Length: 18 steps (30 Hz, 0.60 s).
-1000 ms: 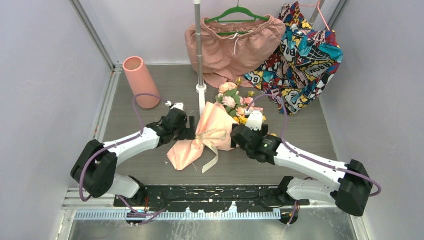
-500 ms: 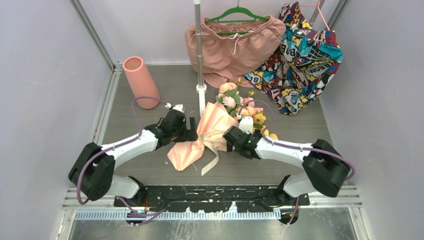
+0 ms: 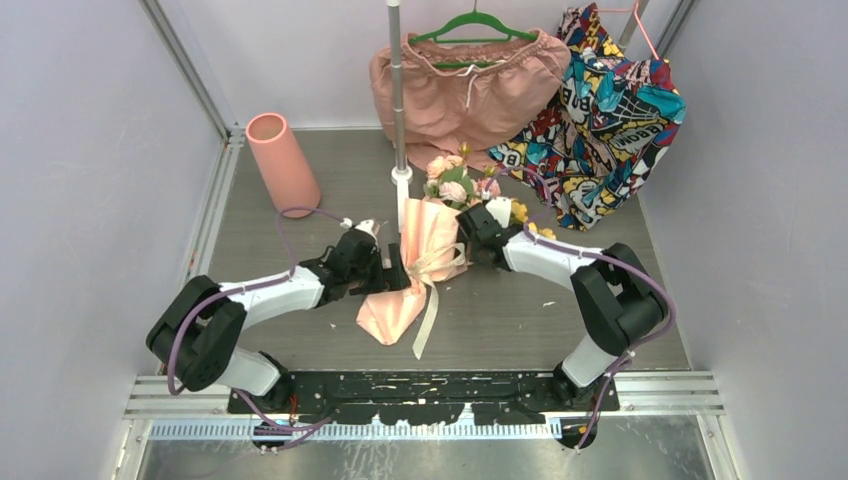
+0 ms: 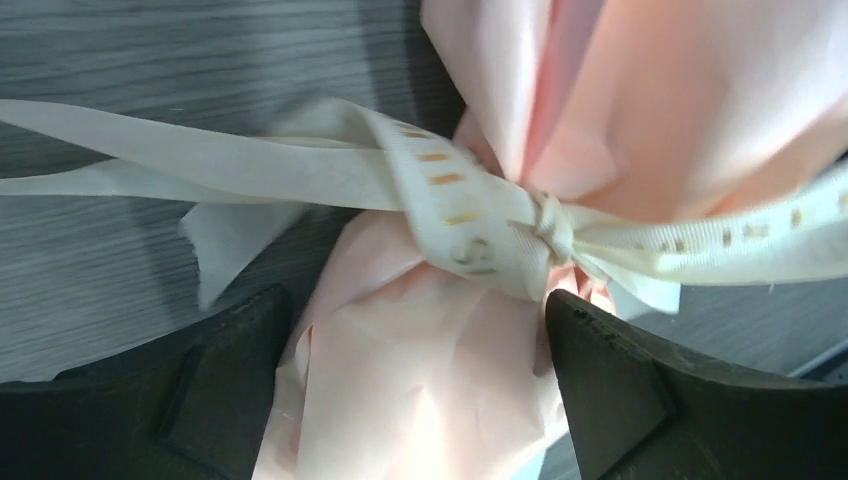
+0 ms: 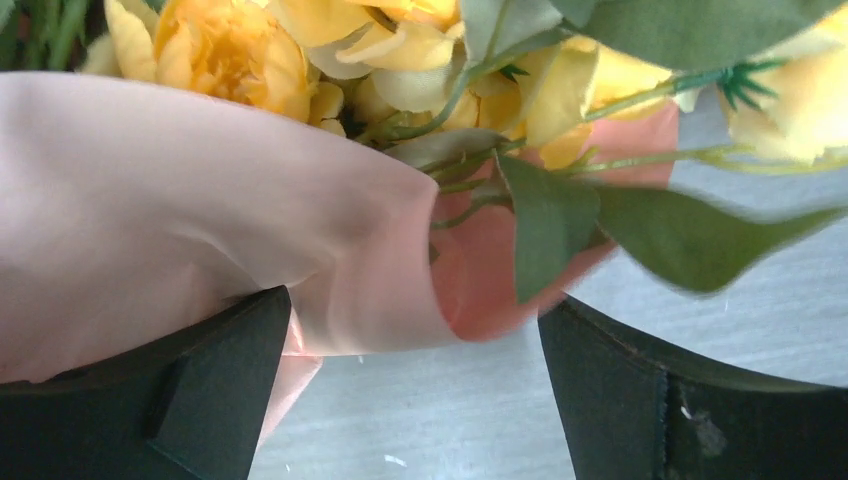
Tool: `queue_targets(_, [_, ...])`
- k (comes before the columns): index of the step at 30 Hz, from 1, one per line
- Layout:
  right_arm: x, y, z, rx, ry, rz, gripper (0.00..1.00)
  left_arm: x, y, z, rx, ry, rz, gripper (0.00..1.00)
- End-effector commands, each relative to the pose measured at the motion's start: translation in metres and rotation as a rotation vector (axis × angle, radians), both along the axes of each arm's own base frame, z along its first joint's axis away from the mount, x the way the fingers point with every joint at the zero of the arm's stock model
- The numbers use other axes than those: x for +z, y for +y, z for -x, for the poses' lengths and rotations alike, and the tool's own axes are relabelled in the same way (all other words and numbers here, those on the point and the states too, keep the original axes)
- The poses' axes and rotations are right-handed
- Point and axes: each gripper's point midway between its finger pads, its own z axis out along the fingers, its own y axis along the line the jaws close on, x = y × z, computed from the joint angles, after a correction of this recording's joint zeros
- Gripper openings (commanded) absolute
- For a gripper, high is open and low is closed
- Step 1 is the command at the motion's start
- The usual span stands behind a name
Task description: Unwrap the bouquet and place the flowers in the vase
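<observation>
The bouquet [image 3: 424, 235] lies on the grey table, its pale pink paper cone pointing toward the near edge. A cream ribbon [image 4: 455, 205] is knotted round its narrow waist. The flowers [image 3: 452, 184], pink and yellow with green leaves, stick out at the far end. My left gripper [image 3: 396, 278] is open, and the crumpled paper just below the knot fills the gap between its fingers [image 4: 225, 385]. My right gripper [image 5: 410, 322] is open at the cone's mouth, with the paper rim and yellow blooms [image 5: 222, 45] in front of it. The salmon vase [image 3: 283, 165] stands upright at the far left.
A thin metal pole [image 3: 397, 90] on a white foot rises just left of the flowers. Pink shorts [image 3: 465, 85] on a green hanger and a colourful printed garment [image 3: 600, 100] hang at the back. Small paper scraps lie on the table near the front.
The bouquet has swung round, its flowers now farther back and its tail nearer. The right gripper has moved back and left to the cone's mouth. The left gripper has slid right to the tied waist.
</observation>
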Motion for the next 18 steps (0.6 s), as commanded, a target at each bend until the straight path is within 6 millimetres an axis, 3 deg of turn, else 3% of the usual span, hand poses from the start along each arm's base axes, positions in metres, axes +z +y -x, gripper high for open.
queue_targets(1, [0.031, 0.014, -0.050, 0.007, -0.099, -0.051, 1.00, 0.006, -0.042, 0.010, -0.075, 0.006, 0.116, 0.98])
queue_targets(5, [0.037, 0.012, -0.067, -0.002, -0.112, -0.041, 1.00, 0.004, -0.068, 0.018, -0.122, 0.020, 0.123, 0.98])
queue_targets(9, [0.046, 0.009, -0.075, -0.005, -0.127, -0.026, 1.00, 0.004, -0.079, 0.022, -0.140, 0.021, 0.126, 0.98])
queue_targets(14, [0.060, 0.001, -0.088, -0.016, -0.155, -0.022, 1.00, 0.011, -0.080, 0.011, -0.135, -0.018, 0.108, 0.98])
queue_targets(18, [0.077, -0.009, -0.093, -0.043, -0.186, -0.016, 1.00, 0.018, -0.094, -0.002, -0.151, -0.039, 0.109, 0.98])
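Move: The bouquet's gathered stem section already sits between the left hand's open fingers, its middle about 3 cm back and 2 cm right; the ribbon knot is some 6 cm right and 2 cm ahead of that hand. The wrap's flared right rim is about 1 cm ahead and 2 cm left of the right hand, just below it. From the right hand, yellow flowers lie roughly 7 cm straight ahead, pink roses about 12 cm ahead and 10 cm left. The bouquet's stem end is pushed along to the right by the left hand's open, straddling fingers, which travel some 7 cm, mostly in the first half, while that hand turns slightly clockwise. The right hand, still wide open at the wrap's flared rim, goes about 7 cm forward towards the far side, rising some 3 cm as it slows. ##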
